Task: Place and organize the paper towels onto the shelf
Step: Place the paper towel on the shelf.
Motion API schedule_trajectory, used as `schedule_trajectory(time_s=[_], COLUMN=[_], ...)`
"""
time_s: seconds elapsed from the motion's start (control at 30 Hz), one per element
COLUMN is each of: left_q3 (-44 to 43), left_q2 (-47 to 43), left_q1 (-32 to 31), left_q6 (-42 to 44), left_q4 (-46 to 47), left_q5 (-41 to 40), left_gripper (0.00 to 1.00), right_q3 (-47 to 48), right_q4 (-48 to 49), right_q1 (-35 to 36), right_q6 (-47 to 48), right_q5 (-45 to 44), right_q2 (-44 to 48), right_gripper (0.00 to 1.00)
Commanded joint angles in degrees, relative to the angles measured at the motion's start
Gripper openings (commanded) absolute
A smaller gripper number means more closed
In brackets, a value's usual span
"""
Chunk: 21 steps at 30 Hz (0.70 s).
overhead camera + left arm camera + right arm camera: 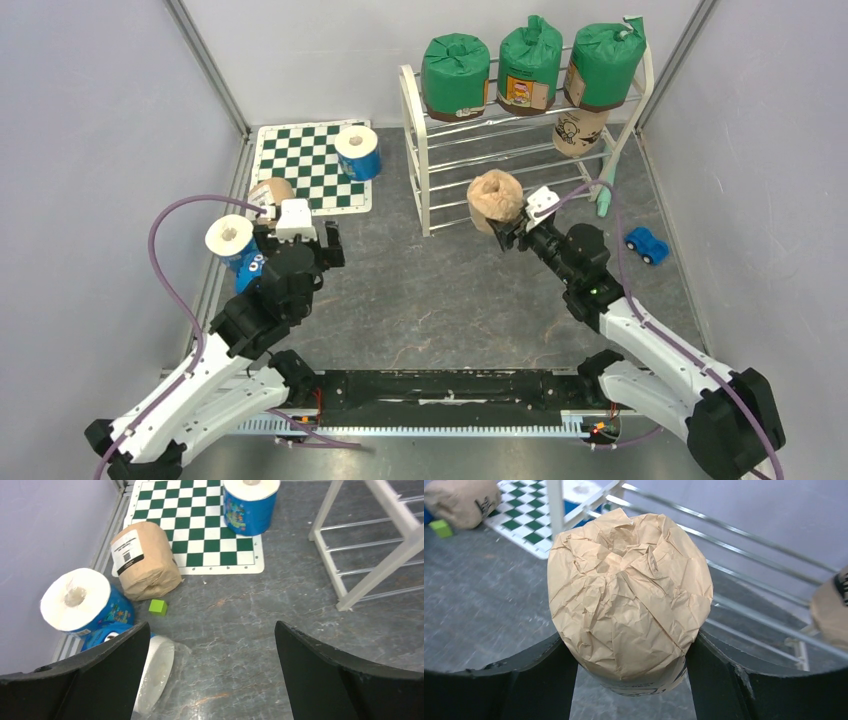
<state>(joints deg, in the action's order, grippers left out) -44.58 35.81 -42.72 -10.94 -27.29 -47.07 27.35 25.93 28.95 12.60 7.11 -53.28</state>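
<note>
The white shelf (416, 150) stands at the back right. Three green rolls (455, 75) sit on its top tier, and a tan roll (578, 128) sits on the tier below at the right. My right gripper (512, 224) is shut on a tan roll (629, 590), holding it above the floor in front of the shelf rods (749, 535). My left gripper (211, 630) is open and empty. To its left are an upright blue-wrapped roll (80, 602), a blue-wrapped roll lying on its side (152, 672) and a tan roll (145, 560). Another blue-wrapped roll (357, 152) stands on the mat.
The green-and-white chessboard mat (300, 160) lies at the back left. A small green cube (158, 607) lies by the tan roll. A blue toy car (647, 244) sits right of the shelf. Grey walls close in both sides.
</note>
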Motion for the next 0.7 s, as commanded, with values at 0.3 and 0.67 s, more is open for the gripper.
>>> schedule_trajectory(time_s=[0.3,0.67], left_q3=[1.4,1.7], left_q2=[-0.3,-0.6], left_q1=[1.9,2.5], left_q6=[4.1,3.7], left_q4=[1.9,1.9], left_q5=[-2.5,-1.3], left_gripper=[1.0,1.0], right_q3=[15.2,21.9], right_q4=[3.1,6.6], right_q1=[-10.8,-16.9], right_q6=[1.0,-1.3], right_q5=[-3.1,-1.1], right_q2=[-7.5,-15.7], right_gripper=[0.65,0.65])
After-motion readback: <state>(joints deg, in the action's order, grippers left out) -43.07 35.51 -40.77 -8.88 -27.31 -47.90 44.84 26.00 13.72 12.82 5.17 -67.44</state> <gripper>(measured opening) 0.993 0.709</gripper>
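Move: From the right hand, which already holds the brown paper towel, the free spot on the shelf's middle tier lies about 15 cm ahead, 6 cm to the right and some 4 cm higher. The brown roll already shelved stands some 10 cm to the right of that spot, level with it. The middle green roll sits on the tier above, about 15 cm ahead of the hand, 4 cm right and 20 cm up. From the left hand the spot is roughly 21 cm ahead and 43 cm to the right, about level. Still gripping the brown paper towel between its fingers, the right hand carries it forward about 10 cm and some 8 cm to the right, towards the free spot beside the shelved brown roll. It climbs about 6 cm on the way, levelling off near the end, while turning steadily clockwise by 15 to 20 degrees. ##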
